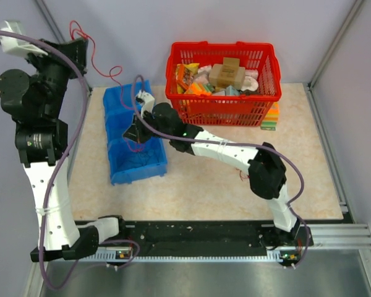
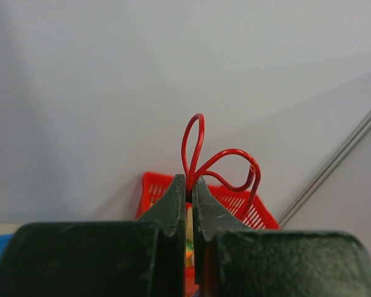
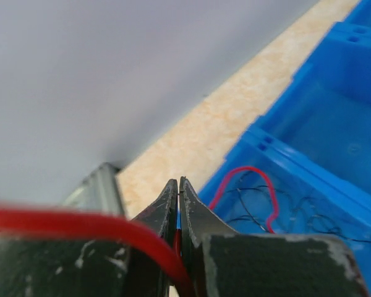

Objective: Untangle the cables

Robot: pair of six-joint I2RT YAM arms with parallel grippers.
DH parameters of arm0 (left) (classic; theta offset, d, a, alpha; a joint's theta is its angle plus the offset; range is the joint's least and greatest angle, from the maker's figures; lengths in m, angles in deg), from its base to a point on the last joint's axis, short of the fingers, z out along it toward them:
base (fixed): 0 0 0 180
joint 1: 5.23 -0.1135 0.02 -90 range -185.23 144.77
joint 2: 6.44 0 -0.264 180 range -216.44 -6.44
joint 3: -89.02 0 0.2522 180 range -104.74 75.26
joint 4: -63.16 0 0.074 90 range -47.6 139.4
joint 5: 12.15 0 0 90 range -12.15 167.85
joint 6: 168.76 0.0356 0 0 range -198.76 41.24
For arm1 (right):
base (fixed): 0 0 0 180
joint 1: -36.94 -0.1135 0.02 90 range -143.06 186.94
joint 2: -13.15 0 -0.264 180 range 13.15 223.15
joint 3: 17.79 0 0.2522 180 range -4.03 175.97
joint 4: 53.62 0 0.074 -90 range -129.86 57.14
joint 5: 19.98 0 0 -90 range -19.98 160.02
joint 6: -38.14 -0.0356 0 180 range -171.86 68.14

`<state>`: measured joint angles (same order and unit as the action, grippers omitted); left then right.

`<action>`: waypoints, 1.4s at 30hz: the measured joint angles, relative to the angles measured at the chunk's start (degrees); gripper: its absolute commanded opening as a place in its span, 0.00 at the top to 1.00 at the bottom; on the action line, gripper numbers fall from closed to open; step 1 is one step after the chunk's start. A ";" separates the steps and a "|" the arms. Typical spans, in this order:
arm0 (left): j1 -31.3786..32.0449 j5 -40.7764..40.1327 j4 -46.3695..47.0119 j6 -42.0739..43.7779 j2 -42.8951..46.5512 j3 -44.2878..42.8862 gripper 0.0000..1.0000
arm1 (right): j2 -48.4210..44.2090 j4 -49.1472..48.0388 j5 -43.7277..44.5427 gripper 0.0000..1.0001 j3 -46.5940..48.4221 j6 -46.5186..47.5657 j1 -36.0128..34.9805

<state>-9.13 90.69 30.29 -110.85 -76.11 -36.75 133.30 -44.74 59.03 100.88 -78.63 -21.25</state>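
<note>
The cables are thin red wires: one strand runs through the air from my left gripper, raised high at the back left, down to my right gripper over the blue bin. In the left wrist view the left gripper is shut on red loops that stick out past its tips. The right gripper is shut with a red strand pinched between its jaws. Below it, a red loop and fine dark wires lie tangled in the bin.
A red basket full of packaged goods stands at the back right, close to the right arm's wrist, and shows behind the left fingers. Grey walls close in the back and sides. The thick purple hoses run along both arms.
</note>
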 measured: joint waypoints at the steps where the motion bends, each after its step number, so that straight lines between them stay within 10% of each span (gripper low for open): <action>1: 0.02 -0.02 -0.04 0.81 0.76 2.08 1.00 | -0.39 0.59 -1.18 1.00 0.63 -1.77 0.28; 10: -0.02 -3.28 -0.52 0.26 8.55 29.81 1.00 | -5.55 -5.70 -17.84 1.00 1.68 -29.64 11.87; 20: 0.33 14.34 11.56 -8.28 15.06 67.82 0.97 | -5.84 -9.81 -21.88 1.00 -6.99 -47.45 14.45; 33: 2.01 29.14 22.34 -14.95 16.02 69.81 0.52 | -5.88 -9.42 -20.26 1.00 -8.15 -50.58 14.51; 42: 2.80 32.11 24.24 -16.48 14.64 69.96 0.45 | -5.88 -10.19 -19.47 1.00 -8.17 -51.06 14.51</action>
<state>-6.33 122.80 54.53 -127.33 -61.46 33.22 127.43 -54.93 39.56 92.70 -129.68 -6.74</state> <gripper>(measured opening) 0.508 0.007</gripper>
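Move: The left hand, high up, pinches the top loops of the red cable; its lower stretch, in the right fingers, is nearly straight below, some 39 cm down, 3 cm to the right and 1 cm back. Black cable in the tray's near compartment lies about 60 cm below the left hand, 4 cm ahead and 1 cm right. From the right hand, the red cable's upper grip is about 39 cm up, 3 cm left and 1 cm ahead. The left hand swoops down almost 40 cm towards the right gripper, its fingers tipping from slightly upward to a forward-down slant and swinging clockwise, then comes back up about 4 cm while easing right and opens to half, letting the red cable go beside the right fingers. The right hand, still pinching the cable, rises to the right and a little forward, sinks back some and then nearly stops about 6 cm higher than it began, its wrist rolled over by roughly 45 degrees. ##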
